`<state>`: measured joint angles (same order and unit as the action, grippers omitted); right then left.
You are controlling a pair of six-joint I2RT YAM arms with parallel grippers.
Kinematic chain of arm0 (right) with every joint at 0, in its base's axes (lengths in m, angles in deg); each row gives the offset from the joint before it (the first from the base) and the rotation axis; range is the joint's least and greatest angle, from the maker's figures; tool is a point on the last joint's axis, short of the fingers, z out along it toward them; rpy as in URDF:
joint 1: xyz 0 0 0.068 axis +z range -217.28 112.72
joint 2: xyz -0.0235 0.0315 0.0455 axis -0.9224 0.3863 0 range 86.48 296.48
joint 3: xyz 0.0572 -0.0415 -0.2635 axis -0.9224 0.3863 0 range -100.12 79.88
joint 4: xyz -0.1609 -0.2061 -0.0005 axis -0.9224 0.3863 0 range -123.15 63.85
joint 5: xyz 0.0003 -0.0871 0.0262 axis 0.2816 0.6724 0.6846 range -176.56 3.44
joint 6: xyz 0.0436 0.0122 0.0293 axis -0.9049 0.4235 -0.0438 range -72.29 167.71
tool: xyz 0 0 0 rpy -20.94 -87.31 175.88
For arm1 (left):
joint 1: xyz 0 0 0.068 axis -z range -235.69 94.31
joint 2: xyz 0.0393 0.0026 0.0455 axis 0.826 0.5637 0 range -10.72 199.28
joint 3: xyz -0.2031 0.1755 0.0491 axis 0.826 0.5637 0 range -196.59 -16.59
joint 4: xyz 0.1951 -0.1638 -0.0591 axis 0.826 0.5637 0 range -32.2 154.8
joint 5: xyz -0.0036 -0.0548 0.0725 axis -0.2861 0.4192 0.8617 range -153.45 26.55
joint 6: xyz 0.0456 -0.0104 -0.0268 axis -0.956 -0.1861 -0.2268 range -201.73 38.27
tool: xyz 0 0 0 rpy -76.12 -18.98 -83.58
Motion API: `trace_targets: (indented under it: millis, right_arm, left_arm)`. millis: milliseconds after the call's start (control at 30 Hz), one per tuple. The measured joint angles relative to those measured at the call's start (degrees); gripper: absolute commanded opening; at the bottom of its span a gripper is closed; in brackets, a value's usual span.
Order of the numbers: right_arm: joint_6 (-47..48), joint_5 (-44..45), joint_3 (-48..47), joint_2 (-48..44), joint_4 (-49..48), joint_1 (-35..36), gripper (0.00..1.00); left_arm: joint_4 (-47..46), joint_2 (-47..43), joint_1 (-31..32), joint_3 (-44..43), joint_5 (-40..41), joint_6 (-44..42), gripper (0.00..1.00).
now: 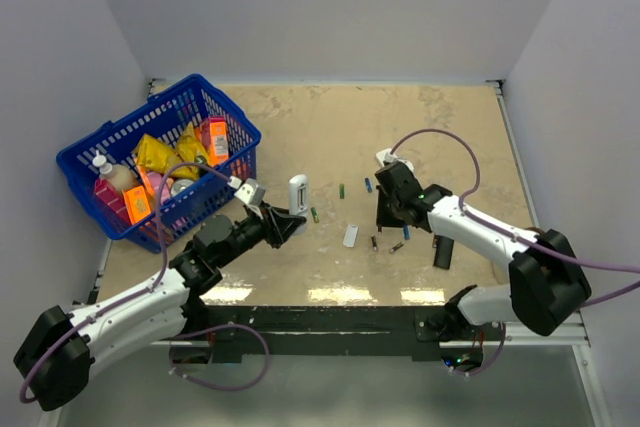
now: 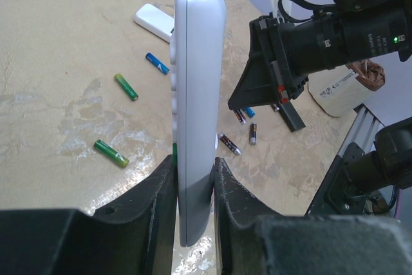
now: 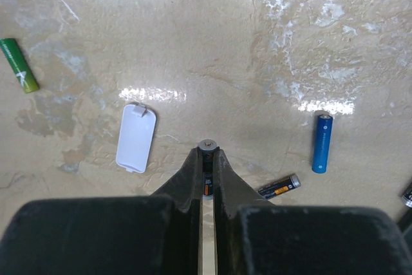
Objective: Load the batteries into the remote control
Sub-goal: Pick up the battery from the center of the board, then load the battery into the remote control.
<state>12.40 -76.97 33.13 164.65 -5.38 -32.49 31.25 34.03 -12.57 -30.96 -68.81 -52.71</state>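
My left gripper (image 2: 194, 175) is shut on the near end of the remote control (image 2: 196, 82), a slim white bar held on its edge well above the table, reaching away from the fingers. From above, the remote control (image 1: 298, 192) sticks out past the left gripper (image 1: 287, 219). My right gripper (image 3: 206, 154) is shut on a dark battery (image 3: 206, 147), whose silvery end pokes past the fingertips, low over the table. The right gripper (image 1: 386, 215) hangs right of centre. Loose batteries lie around: blue (image 3: 322, 143), dark (image 3: 279, 187), green (image 3: 18, 64), green (image 2: 111, 152).
A small white battery cover (image 3: 136, 136) lies flat left of the right gripper. A blue basket (image 1: 100, 147) full of packets stands at the back left. A black remote (image 1: 443, 250) lies under the right arm. More batteries (image 1: 342, 190) are scattered mid-table.
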Motion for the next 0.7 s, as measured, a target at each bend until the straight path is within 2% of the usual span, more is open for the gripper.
trace_targets:
  millis: [700]
  right_arm:
    - [3.34,-0.96,4.57,-17.44,-13.31,0.04,0.00]
  left_arm:
    - [-1.16,2.23,-0.74,-1.01,-0.42,2.08,0.00]
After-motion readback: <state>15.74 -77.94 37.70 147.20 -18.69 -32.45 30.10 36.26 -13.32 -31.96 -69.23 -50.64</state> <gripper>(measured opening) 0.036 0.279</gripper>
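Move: The remote I'm bringing the battery to stands in my left hand, roughly 20 cm to the left of my right hand, 3 cm nearer the base and some 14 cm higher. On the board about 5 cm below my right hand, the white battery cover lies level and 7 cm to the left, a blue battery level and 7 cm to the right, and a black battery 3 cm back and 5 cm right. From my left fingers, the remote's middle is about 4 cm up and 1 cm ahead. With the battery still pinched between my nearly shut right fingers, I carry on lifting it off the board area, slowly first and then faster, about 9 cm up with a little forward and left drift, towards the remote's height. As I rise I swing the fingertips from steeply down to more forward and left, some 25 degrees. My left hand keeps its hold on the remote, practically in place. ##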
